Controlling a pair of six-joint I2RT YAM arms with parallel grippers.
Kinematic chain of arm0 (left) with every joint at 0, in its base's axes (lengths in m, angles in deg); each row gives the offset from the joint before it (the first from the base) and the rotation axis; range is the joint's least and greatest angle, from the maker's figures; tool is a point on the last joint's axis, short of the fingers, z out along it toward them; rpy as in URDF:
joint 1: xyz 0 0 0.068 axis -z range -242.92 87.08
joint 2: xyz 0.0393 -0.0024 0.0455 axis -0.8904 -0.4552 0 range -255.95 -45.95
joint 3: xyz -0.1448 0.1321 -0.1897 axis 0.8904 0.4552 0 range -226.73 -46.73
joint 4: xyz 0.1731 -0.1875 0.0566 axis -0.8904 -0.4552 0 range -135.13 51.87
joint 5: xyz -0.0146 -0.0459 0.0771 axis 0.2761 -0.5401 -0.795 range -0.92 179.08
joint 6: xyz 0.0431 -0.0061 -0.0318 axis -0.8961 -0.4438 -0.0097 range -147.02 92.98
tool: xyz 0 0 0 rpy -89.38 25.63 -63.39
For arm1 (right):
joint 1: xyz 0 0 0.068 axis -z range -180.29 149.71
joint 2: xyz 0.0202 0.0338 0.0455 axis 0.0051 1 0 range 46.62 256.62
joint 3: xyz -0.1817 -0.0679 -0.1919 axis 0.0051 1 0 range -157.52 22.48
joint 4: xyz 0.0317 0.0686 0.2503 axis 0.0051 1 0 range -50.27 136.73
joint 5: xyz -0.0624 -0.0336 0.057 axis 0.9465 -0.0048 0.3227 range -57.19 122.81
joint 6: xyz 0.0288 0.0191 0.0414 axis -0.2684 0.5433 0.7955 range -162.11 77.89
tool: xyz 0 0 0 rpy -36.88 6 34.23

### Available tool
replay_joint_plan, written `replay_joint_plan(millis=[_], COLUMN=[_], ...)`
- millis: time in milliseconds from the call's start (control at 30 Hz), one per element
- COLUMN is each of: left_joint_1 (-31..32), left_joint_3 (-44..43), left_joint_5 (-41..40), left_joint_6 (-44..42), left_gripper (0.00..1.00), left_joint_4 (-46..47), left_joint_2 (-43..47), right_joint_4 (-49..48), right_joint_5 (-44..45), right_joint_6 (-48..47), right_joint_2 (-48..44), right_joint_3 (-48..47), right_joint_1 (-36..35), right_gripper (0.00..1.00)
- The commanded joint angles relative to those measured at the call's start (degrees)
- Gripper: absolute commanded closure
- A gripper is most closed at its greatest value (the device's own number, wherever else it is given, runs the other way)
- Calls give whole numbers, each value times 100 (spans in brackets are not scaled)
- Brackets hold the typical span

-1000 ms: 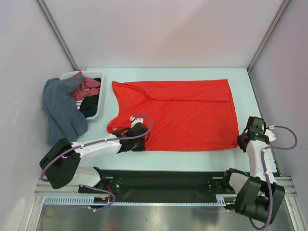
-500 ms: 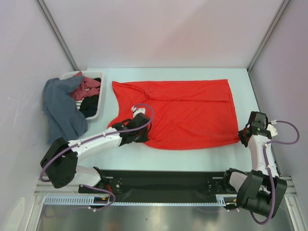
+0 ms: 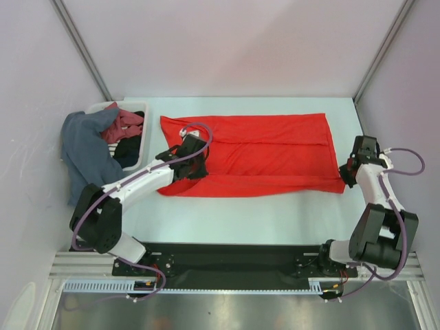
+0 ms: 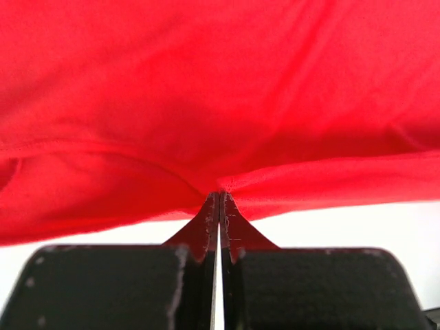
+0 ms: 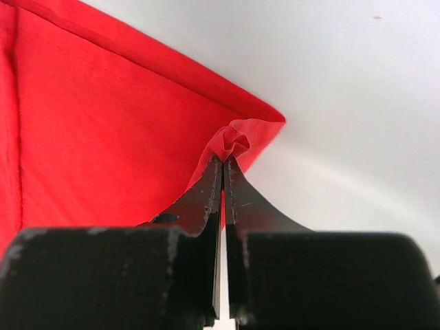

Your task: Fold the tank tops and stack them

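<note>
The bright red tank top (image 3: 268,155) lies spread across the table's middle, its near part raised and drawn toward the far side. My left gripper (image 3: 198,167) is shut on the top's near left edge; in the left wrist view the gripper (image 4: 220,196) pinches red cloth (image 4: 220,89) at its tips. My right gripper (image 3: 348,177) is shut on the near right corner; in the right wrist view the gripper (image 5: 223,159) holds that bunched corner of red cloth (image 5: 103,124). A dark garment (image 3: 127,152) lies in the basket; I cannot tell whether it is the navy top.
A white plastic basket (image 3: 144,148) stands at the far left holding dark and maroon-pink cloth (image 3: 124,124). A grey-blue garment (image 3: 86,158) hangs over its left side onto the table. Enclosure walls stand to the left, right and back.
Both grippers have moved away from the near edge toward the far side, pulling the red top's near hem with them. The left jaws have closed on the cloth.
</note>
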Motion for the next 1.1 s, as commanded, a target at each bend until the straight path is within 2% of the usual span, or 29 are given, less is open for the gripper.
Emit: replay_joint_plan(millis=[0, 633, 1067], left_joint_1=[-268, -1138, -1367], left_joint_3=[-449, -2163, -3437], left_joint_5=[143, 161, 99], left_joint_6=[-238, -511, -651], left_gripper=[100, 99, 100], left_joint_4=[-40, -268, -409], left_joint_2=[-201, -1573, -2767], right_joint_4=[-112, 441, 828], right_joint_5=[323, 955, 1298], right_joint_6=[145, 339, 225], right_joint_2=[389, 3095, 4116], right_joint_3=[-539, -3070, -4520], right_joint_1=[-141, -818, -933], right_gripper=[100, 100, 100])
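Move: Both grippers already pinch the near hem of the red tank top, some 8 cm over the table. The tank top's far edge lies about 30 cm straight ahead of the left hand, its far left corner 20 cm to the left of that. From the right hand, the far edge at its right corner is about 33 cm straight ahead. The crosswise seam lies roughly 17 cm ahead of the left hand and 19 cm ahead of the right, and the clothes bin stands about 17 cm ahead and 31 cm left of the left hand. Keep both grippers shut on the hem and carry it forward together over the tank top towards its far edge, about 15 cm with the left and a little more with the right. Let the left rise some 2 cm midway and settle back, turning slightly counter-clockwise; hold the right level at first, then let it sink a couple of centimetres. ##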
